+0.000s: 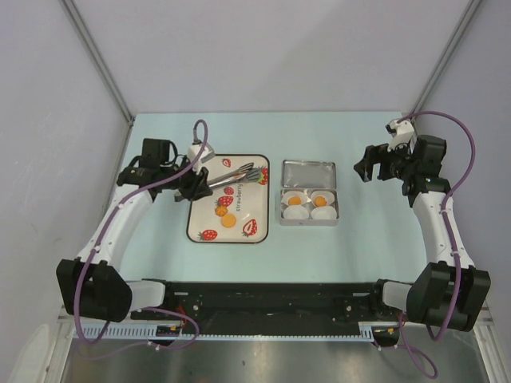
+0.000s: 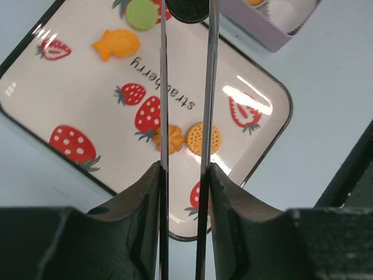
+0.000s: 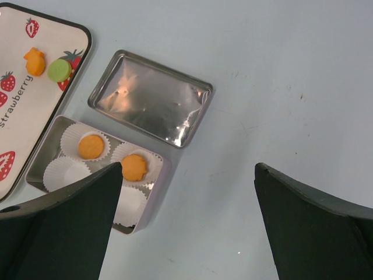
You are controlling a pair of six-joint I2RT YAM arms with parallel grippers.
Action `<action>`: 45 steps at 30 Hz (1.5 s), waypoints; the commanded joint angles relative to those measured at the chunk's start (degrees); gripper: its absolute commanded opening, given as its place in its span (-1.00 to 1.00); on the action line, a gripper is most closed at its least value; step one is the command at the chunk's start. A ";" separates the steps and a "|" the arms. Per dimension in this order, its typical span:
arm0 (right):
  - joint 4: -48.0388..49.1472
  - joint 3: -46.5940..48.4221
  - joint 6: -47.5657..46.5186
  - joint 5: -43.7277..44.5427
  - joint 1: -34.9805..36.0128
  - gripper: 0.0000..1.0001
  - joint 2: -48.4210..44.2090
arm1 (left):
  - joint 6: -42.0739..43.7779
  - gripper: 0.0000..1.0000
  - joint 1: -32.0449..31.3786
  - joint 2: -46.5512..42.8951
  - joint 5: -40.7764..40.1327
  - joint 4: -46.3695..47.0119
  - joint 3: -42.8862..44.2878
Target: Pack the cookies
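My left gripper (image 2: 183, 169) (image 1: 185, 182) is shut on metal tongs (image 2: 164, 87) (image 1: 234, 175) that reach over the strawberry tray (image 2: 81, 99) (image 1: 249, 203). A black cookie (image 2: 187, 9) sits between the tong tips. Two round orange cookies (image 2: 203, 138) (image 1: 227, 217) lie side by side on the tray. An orange fish shape (image 2: 116, 44) and a green disc (image 2: 141, 13) lie near the tray's far end. The open tin (image 3: 152, 198) (image 1: 310, 221) holds white paper cups, two with orange cookies (image 3: 91, 146) (image 3: 134, 167). My right gripper (image 3: 189, 227) (image 1: 369, 167) hangs open, right of the tin.
The tin's silver lid (image 3: 150, 98) (image 1: 309, 173) lies flat just behind the tin. The tray and tin sit side by side mid-table, the tray on the left. The black rail with both arm bases (image 1: 271, 302) runs along the near edge.
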 commanded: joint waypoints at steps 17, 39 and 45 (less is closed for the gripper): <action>0.45 -0.01 -0.87 -0.40 -1.93 0.99 1.76 | -4.18 -0.31 -21.55 4.85 -2.14 2.95 6.47; 0.18 -0.01 -1.57 -1.19 -2.72 0.99 3.87 | -3.74 -0.31 -27.71 13.82 -8.30 8.31 7.53; 0.01 -0.01 -1.57 -1.37 -2.63 0.99 3.79 | -3.39 -0.29 -28.23 14.61 -9.09 8.84 6.74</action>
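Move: The left hand grips tongs with the black cookie in their tips, about 14 cm right, 9 ahead and 14 below the hand. Its place, the empty near-left paper cup, lies roughly 29 cm right, level front to back, 21 below; the filled far-left cup is 6 cm beyond it, the empty near-right cup 9 cm right of it. From the idle right hand, the near-left cup is about 19 cm left, 7 back, 24 below. The left hand keeps the tongs shut on the black cookie and carries it off the tray's airspace to the right, about 14 cm in all, drawing back some 4 cm early on and turning about 20 degrees clockwise so the tips swing round to the near-left paper cup. Over the later half it also sinks nearly 5 cm, bringing the cookie down over that cup, while the open, empty right hand eases down 2 or 3 cm and slightly right. ##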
